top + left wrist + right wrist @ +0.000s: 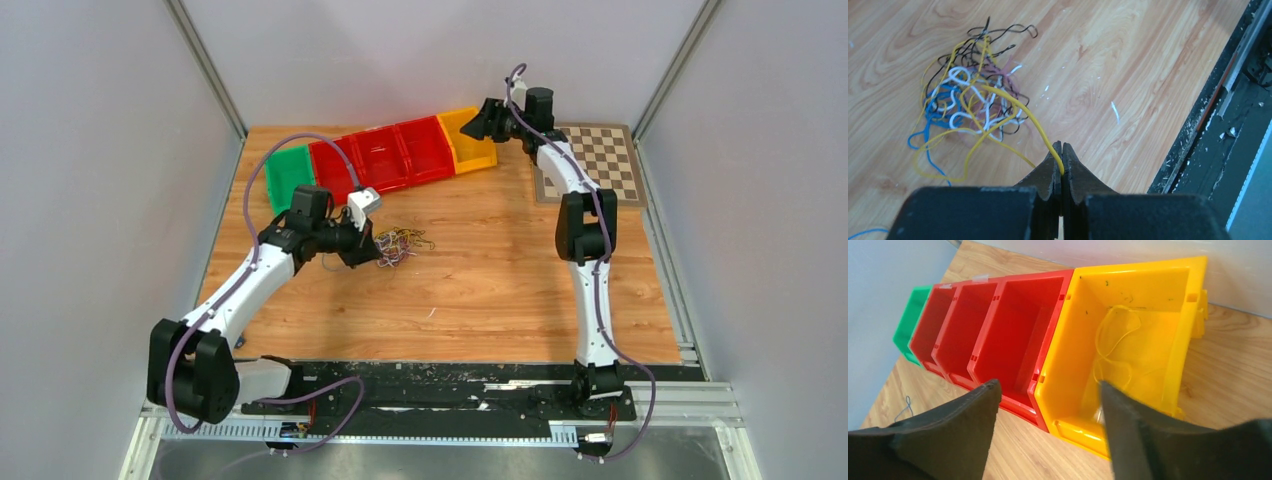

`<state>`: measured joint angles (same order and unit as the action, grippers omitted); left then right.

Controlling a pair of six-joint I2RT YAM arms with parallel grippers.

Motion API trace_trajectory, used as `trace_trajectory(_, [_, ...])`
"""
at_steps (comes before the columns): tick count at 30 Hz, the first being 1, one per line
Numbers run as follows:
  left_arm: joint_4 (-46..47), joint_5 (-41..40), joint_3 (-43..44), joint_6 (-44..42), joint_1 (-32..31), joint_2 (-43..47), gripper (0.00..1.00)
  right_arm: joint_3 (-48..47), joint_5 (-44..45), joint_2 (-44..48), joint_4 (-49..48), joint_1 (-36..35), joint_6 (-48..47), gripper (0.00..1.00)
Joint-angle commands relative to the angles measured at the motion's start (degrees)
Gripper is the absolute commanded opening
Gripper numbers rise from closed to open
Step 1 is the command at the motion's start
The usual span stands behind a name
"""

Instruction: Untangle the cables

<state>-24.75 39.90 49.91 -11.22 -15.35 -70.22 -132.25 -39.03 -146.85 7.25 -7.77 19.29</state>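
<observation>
A tangle of thin cables (973, 100), yellow, blue, white, black and pink, lies on the wooden table; it also shows in the top view (400, 243). My left gripper (1062, 147) is shut on a yellow cable (1023, 111) that runs from the tangle up into the jaws. In the top view the left gripper (370, 245) sits just left of the tangle. My right gripper (1048, 387) is open and empty above the near edge of the yellow bin (1168, 300), which holds a loose yellow cable (1115, 337). In the top view the right gripper (478, 122) hovers over that bin (470, 155).
A row of bins stands at the back: a green bin (287, 175), three red bins (385, 155) and the yellow one. A checkerboard (590, 160) lies at the back right. A black rail (1208, 125) borders the table's near edge.
</observation>
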Motion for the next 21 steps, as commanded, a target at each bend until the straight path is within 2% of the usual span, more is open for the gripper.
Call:
trace_trajectory(1, [2.22, 0.26, 6.30, 0.23, -4.51, -3.87, 0.00, 3.52, -2.78, 9.00, -4.08, 0.29, -3.54, 0.79])
trace_trajectory(4, [3.50, 1.30, 12.48, 2.12, -9.03, -8.38, 0.00, 14.12, -6.96, 19.19, -2.16, 1.44, -8.55, 0.91])
trace_trajectory(8, [3.69, 5.18, 28.47, 6.63, -16.02, -15.92, 0.00, 27.80, -11.64, 34.16, 3.91, 4.68, -18.27, 0.99])
trace_trajectory(11, [4.38, 8.74, 40.72, 9.85, -20.32, -21.43, 0.00, 35.39, -13.93, 41.83, 12.82, 7.18, -26.94, 1.00])
trace_trajectory(14, [3.87, 12.48, 46.39, 9.67, -24.64, -25.15, 0.01, 39.96, -14.36, 46.35, 19.75, 11.36, -31.75, 1.00])
trace_trajectory(16, [-2.77, 13.70, 48.78, 5.12, -26.35, -27.44, 0.25, 40.77, -14.59, 47.48, 25.03, 12.81, -35.12, 1.00])
trace_trajectory(17, [-5.66, 13.84, 50.22, 0.84, -26.64, -28.51, 0.50, 40.47, -14.05, 47.60, 28.41, 13.01, -37.60, 1.00])
trace_trajectory(19, [-13.55, 12.25, 50.79, -4.84, -26.58, -28.84, 0.71, 39.72, -12.56, 47.40, 34.31, 13.04, -41.85, 1.00])
trace_trajectory(21, [-19.61, 11.01, 48.24, -9.71, -24.90, -26.86, 0.84, 39.84, -11.78, 47.29, 37.99, 12.97, -44.18, 1.00])
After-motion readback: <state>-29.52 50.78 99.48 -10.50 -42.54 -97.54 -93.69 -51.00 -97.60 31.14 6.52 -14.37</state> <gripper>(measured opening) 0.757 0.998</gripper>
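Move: The left hand pinches a yellow cable, bound for the open table about 30 cm to its right and 15 cm down. The tangle lies roughly 11 cm ahead and 4 cm right, 14 cm lower; a white scrap sits about 3 cm back and 11 cm right. From the empty right hand, that held cable is some 35 cm back and 19 cm left; the yellow bin is about 7 cm ahead and 3 cm left, the chessboard 26 cm right and level with it. Still pinching the yellow cable, the left hand swings it to the right past the near side of the tangle, over 20 cm, while climbing steeply and turning some 35 degrees clockwise; near the top of the swing the fingers open and let the cable go. The already empty right hand backs away from the yellow bin, about 20 cm back with a rise and a drift right, its fingers spreading fully. ##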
